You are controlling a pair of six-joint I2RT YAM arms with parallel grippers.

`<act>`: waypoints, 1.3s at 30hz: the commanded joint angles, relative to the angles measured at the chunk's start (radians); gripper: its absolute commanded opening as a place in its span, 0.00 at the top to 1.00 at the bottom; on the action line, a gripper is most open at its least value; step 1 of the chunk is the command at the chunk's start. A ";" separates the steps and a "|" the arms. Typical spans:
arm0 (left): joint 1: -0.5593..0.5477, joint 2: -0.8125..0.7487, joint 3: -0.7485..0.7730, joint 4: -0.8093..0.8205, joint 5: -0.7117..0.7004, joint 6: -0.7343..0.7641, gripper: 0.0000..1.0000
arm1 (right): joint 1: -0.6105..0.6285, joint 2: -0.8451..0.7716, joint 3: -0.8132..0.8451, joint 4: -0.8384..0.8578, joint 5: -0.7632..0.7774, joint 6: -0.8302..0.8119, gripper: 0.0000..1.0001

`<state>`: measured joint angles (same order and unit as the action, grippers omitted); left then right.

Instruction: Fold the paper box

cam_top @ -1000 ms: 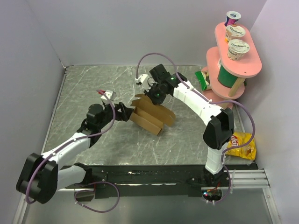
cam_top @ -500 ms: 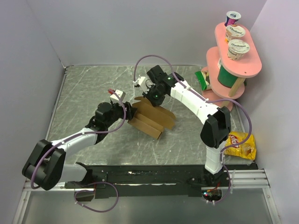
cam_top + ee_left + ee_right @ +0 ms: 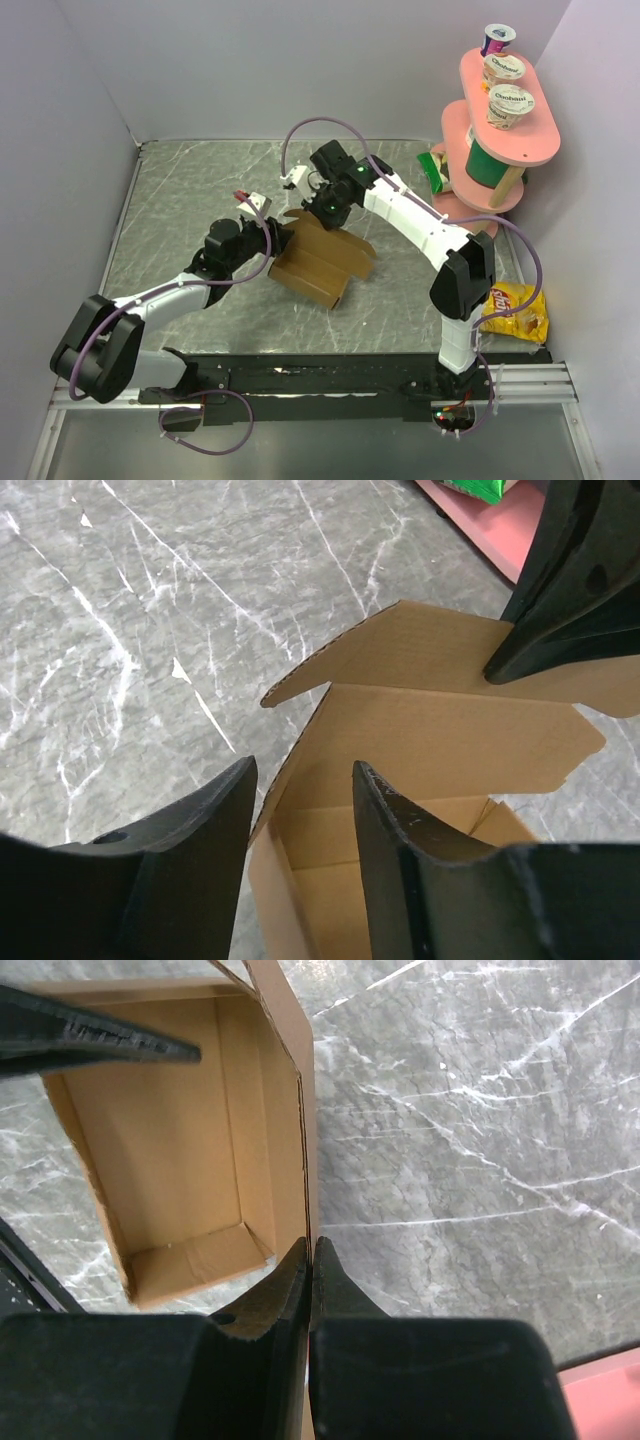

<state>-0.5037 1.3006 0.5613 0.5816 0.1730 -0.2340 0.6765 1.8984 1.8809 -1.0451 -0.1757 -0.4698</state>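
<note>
The paper box [image 3: 325, 262] is plain brown cardboard, half formed, with its open side up and flaps standing, at the middle of the marble table. My right gripper [image 3: 325, 208] is shut on the thin far wall of the box [image 3: 160, 1130], which is pinched between its tips [image 3: 311, 1243]. My left gripper [image 3: 276, 243] is at the box's left end. In the left wrist view its jaws [image 3: 305, 767] stand apart, astride the left wall of the box [image 3: 440, 730], with a gap on each side. The right gripper's finger [image 3: 560, 600] holds the raised flap there.
A pink three-tier stand [image 3: 500, 120] with yogurt cups and a green can stands at the back right. A green packet [image 3: 432, 170] lies on its lowest shelf. A yellow chips bag [image 3: 515, 310] lies near the right arm's base. Grey walls close the table's left, back and right.
My left gripper has moved right to the box's left wall and its jaws have narrowed. The right gripper has shifted slightly left with the wall, and the box has turned a little.
</note>
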 commanded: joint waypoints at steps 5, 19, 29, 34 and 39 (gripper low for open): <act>-0.002 0.012 0.023 0.063 0.002 -0.044 0.59 | 0.014 -0.081 0.055 0.003 0.031 0.032 1.00; -0.047 0.069 0.035 0.061 -0.151 -0.145 0.80 | 0.067 -0.071 0.064 0.069 0.085 0.158 0.95; -0.055 0.101 0.019 0.106 -0.219 -0.188 0.99 | 0.077 -0.111 0.027 0.144 0.058 0.266 0.48; -0.055 0.072 -0.034 0.147 -0.231 -0.087 0.99 | 0.037 -0.247 -0.086 0.253 0.113 0.351 0.09; -0.053 0.026 -0.046 0.077 -0.270 -0.045 0.99 | -0.106 -0.494 -0.398 0.474 -0.088 0.450 0.00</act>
<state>-0.5549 1.3834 0.5194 0.6422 -0.0528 -0.3317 0.6792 1.6249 1.6802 -0.7925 -0.1448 -0.1295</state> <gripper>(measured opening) 0.024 0.989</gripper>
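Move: The left edge of the upright back panel of the paper box already stands between my half-open left fingers, about 1 cm ahead, 1 cm right and 2 cm below. The box's tray lies some 6 cm back, 5 cm right and 6 cm below; the curved tip of the top flap is about 5 cm ahead, straight on. My right fingers still hold the panel's upper part, and its left edge lies about 8 cm left, 1 cm back and 2 cm below them. I ease my left hand down about 4 cm, slightly forward at first, turning some 10 degrees counter-clockwise, and shut its fingers to pinch the panel's left edge. Meanwhile my right hand keeps its grip, rising about 2 cm and then drifting left; once the left is shut I open the right wide, let go, and climb to about 7 cm above its start, swinging back right. ##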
